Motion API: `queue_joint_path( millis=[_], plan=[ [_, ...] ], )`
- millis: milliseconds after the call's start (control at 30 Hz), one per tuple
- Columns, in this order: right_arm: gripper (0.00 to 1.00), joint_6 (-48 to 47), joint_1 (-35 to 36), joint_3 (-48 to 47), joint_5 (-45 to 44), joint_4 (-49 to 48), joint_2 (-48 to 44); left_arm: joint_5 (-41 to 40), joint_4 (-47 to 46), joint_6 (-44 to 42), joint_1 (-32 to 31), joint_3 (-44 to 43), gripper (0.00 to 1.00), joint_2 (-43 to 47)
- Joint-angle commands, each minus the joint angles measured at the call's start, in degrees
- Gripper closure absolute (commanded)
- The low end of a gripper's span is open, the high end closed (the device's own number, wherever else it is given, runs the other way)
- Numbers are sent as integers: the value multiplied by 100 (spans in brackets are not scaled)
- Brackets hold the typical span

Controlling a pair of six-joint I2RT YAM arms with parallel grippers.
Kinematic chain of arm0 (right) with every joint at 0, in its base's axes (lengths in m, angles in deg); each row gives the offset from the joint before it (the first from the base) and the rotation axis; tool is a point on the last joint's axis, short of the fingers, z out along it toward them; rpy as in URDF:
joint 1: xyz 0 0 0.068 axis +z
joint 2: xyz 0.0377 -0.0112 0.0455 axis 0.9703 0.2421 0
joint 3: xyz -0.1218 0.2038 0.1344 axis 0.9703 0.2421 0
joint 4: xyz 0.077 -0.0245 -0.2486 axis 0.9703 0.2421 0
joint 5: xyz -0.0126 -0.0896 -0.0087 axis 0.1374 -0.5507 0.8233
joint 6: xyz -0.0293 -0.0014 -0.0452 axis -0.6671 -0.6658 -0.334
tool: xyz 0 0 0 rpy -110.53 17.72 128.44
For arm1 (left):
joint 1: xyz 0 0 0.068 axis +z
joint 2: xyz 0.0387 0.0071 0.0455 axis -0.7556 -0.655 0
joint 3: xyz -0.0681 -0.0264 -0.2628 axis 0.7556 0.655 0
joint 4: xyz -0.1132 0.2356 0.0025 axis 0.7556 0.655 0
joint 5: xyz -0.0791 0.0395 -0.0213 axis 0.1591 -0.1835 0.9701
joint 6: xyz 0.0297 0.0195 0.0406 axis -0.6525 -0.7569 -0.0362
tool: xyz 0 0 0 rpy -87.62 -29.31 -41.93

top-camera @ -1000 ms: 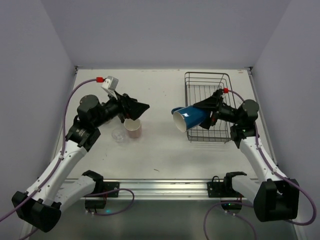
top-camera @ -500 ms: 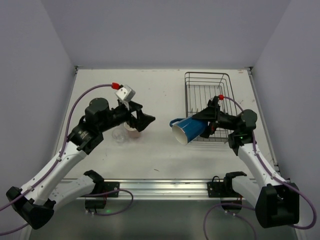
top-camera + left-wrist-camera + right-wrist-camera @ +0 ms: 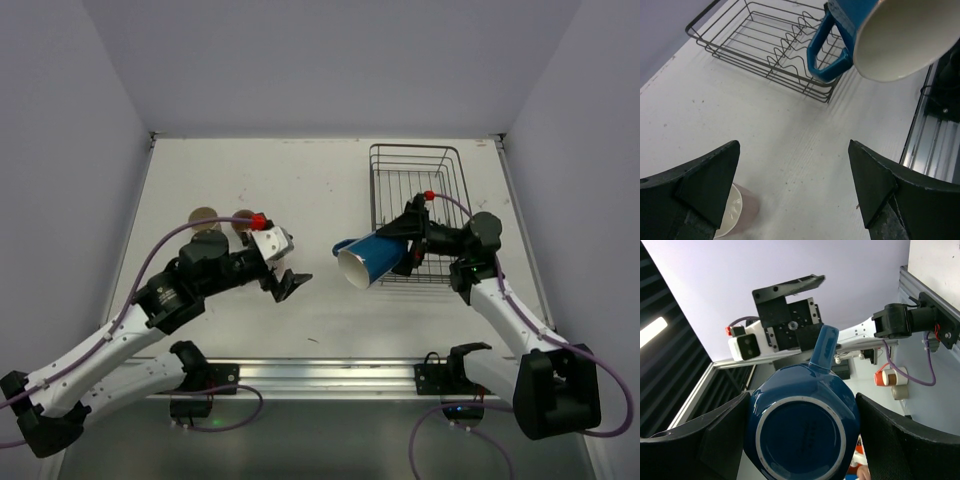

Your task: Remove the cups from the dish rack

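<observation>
My right gripper (image 3: 405,250) is shut on the blue mug (image 3: 368,259), holding it on its side in the air just left of the dish rack (image 3: 415,150), mouth facing left. In the right wrist view the blue mug's base (image 3: 802,437) fills the space between the fingers of the right gripper (image 3: 802,432). My left gripper (image 3: 290,284) hangs open and empty over the table's middle. In the left wrist view the left gripper (image 3: 795,185) faces the blue mug (image 3: 880,35) and the dish rack (image 3: 771,50), which shows no cups. The pale pink cup (image 3: 737,212) stands beside the left finger.
Two tan-topped cups (image 3: 205,216) (image 3: 241,221) stand on the table at the back left, beyond the left arm. The aluminium rail (image 3: 320,375) runs along the near table edge. The left arm covers the table just left of its gripper.
The left arm has swung toward the near edge and to the right, hiding most of the pink cup from above, uncovering two cups at the back left. The right arm carried the blue mug slightly left.
</observation>
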Motion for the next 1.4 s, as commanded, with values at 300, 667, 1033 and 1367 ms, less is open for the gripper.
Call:
queue_joint_path(
  millis=[300,667,1033,1367],
  plan=[
    [100,1540,171,-255,13,-393,-6,-2126,-1426,-2645,-1400,698,9,-9],
    [100,1592,215,-378,4,-454,-6,-3181,-3465,-3938,-2042,1260,17,-571],
    [100,1671,241,-255,-22,-524,-129,-2683,-4301,-4124,-2315,1717,32,-116],
    [100,1830,346,-369,-57,-683,-103,-1988,-4345,-4202,-2315,1630,29,-352]
  ],
)
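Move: Off to the left hand's right, about 12 cm away, roughly level front to back and some 3 cm higher, is the blue mug, its mouth facing this hand. The right hand already grips the mug, whose middle lies about 2 cm left of and 2 cm behind its hand point, at the same height. From the left hand, the cream cup is some 9 cm ahead, 11 cm left and 24 cm below; the dish rack's middle is roughly 20 cm ahead, 28 cm right and 24 cm below. Edging about 4.5 cm to the right towards the blue mug's mouth and handle, the left hand first dips some 2 cm, then climbs to finish about 2.5 cm above its start. The wrist tilts some 45 degrees so the fingers go from slightly down to slightly up, and they narrow partway while staying open. The right hand keeps its grip on the mug, nearly still. ##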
